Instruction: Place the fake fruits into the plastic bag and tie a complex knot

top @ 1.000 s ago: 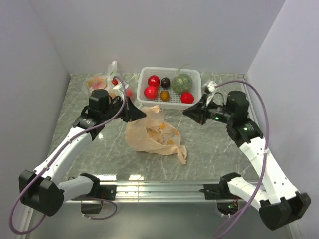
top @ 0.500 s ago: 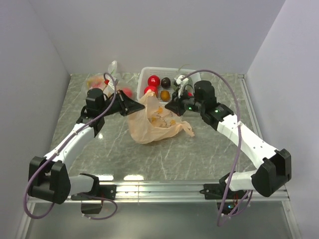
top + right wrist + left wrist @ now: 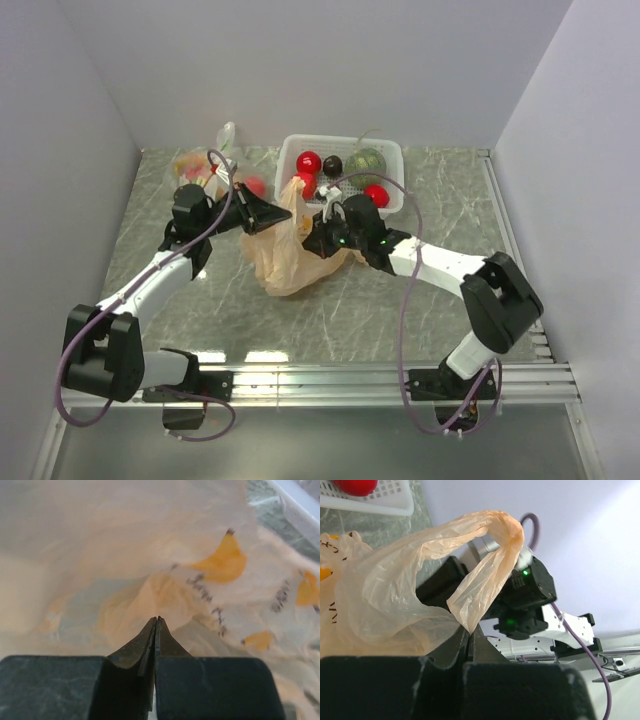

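The peach-orange plastic bag (image 3: 285, 265) stands bunched on the table in front of the white basket (image 3: 392, 150). My left gripper (image 3: 286, 221) is shut on one loop handle (image 3: 490, 550) and holds it up; the film is pinched at the jaw tips (image 3: 468, 630). My right gripper (image 3: 309, 240) is shut at the bag's right wall, where folds of film (image 3: 150, 587) run together at its tips (image 3: 156, 619). In the basket lie red balls (image 3: 309, 162) (image 3: 376, 195), a dark maroon fruit (image 3: 333, 165) and the green netted melon (image 3: 366, 165). The right arm hides the basket's front middle part.
A clear bag of mixed fruits (image 3: 200, 165) sits at the back left, just behind the left arm. The basket's corner (image 3: 385, 502) shows close to the held handle. Grey walls close in the table at the back and on both sides.
My right arm swung left from beside the basket to the bag and its jaws shut there. The left gripper kept hold of the handle, and the bag drew up from spread flat to bunched.
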`<move>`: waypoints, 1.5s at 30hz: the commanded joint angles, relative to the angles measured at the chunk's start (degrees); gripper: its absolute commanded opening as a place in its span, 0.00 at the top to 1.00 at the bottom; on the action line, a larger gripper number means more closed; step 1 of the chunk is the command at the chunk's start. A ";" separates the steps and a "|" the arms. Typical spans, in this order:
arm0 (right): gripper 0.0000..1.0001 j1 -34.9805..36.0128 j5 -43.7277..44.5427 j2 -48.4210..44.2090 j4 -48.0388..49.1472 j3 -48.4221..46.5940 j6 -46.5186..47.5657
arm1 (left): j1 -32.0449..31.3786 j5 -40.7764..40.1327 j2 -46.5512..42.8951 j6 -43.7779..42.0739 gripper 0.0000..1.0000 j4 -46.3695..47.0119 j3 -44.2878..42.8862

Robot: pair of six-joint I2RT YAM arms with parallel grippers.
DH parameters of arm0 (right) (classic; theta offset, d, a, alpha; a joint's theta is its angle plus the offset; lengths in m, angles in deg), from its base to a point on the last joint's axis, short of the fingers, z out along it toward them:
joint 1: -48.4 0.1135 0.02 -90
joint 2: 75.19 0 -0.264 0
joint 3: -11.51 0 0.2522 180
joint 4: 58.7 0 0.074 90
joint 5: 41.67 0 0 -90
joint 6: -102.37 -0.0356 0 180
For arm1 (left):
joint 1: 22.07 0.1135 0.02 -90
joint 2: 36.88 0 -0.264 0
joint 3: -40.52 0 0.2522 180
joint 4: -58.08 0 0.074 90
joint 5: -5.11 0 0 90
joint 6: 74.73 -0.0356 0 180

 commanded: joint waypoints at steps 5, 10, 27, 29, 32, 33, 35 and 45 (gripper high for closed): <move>0.45 0.81 -2.64 10.32 5.30 -4.50 -12.48 | 0.38 2.93 -3.22 -2.11 1.00 0.48 -0.02; 0.02 0.81 0.69 11.83 0.61 -2.14 -12.83 | 4.06 3.02 -6.65 -8.70 1.00 -7.70 -1.34; 0.00 -2.17 25.20 -0.37 -24.44 2.26 12.91 | 16.99 -13.41 -10.44 -55.19 1.00 -58.15 -14.35; 0.00 -2.61 24.00 -1.88 -25.92 1.83 14.67 | 16.90 -10.63 -9.82 -59.92 1.00 -58.95 -13.22; 0.00 -2.18 13.30 -6.01 -27.77 -1.06 16.86 | 16.03 -3.79 -9.90 -62.76 1.00 -59.57 -11.72; 0.00 -1.83 9.53 -7.58 -28.30 -2.03 17.66 | 15.76 -2.45 -10.34 -63.11 0.97 -58.96 -11.10; 0.00 -1.13 6.78 -8.74 -27.87 -4.66 18.45 | 13.66 -0.42 -11.57 -64.95 0.92 -58.69 -9.96; 0.04 0.37 7.47 -4.35 -25.59 -7.40 24.43 | 7.32 1.00 -18.78 -80.07 0.09 -66.42 -13.11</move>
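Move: The peach plastic bag hangs with its rim already pinched in the left fingers, its middle some 20 cm below that hand, 1 cm ahead and 2 cm to the right. The shut right fingers are at its mouth, its middle about 8 cm below them, 1 cm ahead and 2 cm left. From the right hand, the fruit basket is centred some 25 cm ahead and 8 cm right, the filled clear bag 22 cm ahead and 23 cm left, both roughly 10 cm lower. The bag is worked open between both hands: the right fingers spread wide and plunge about 11 cm into its mouth, sweep right, then climb back up and return partway left, still spread. The left hand pulls the pinched rim some 13 cm left, rolling and dropping, then opens to let go of the rim and draws back and right. ##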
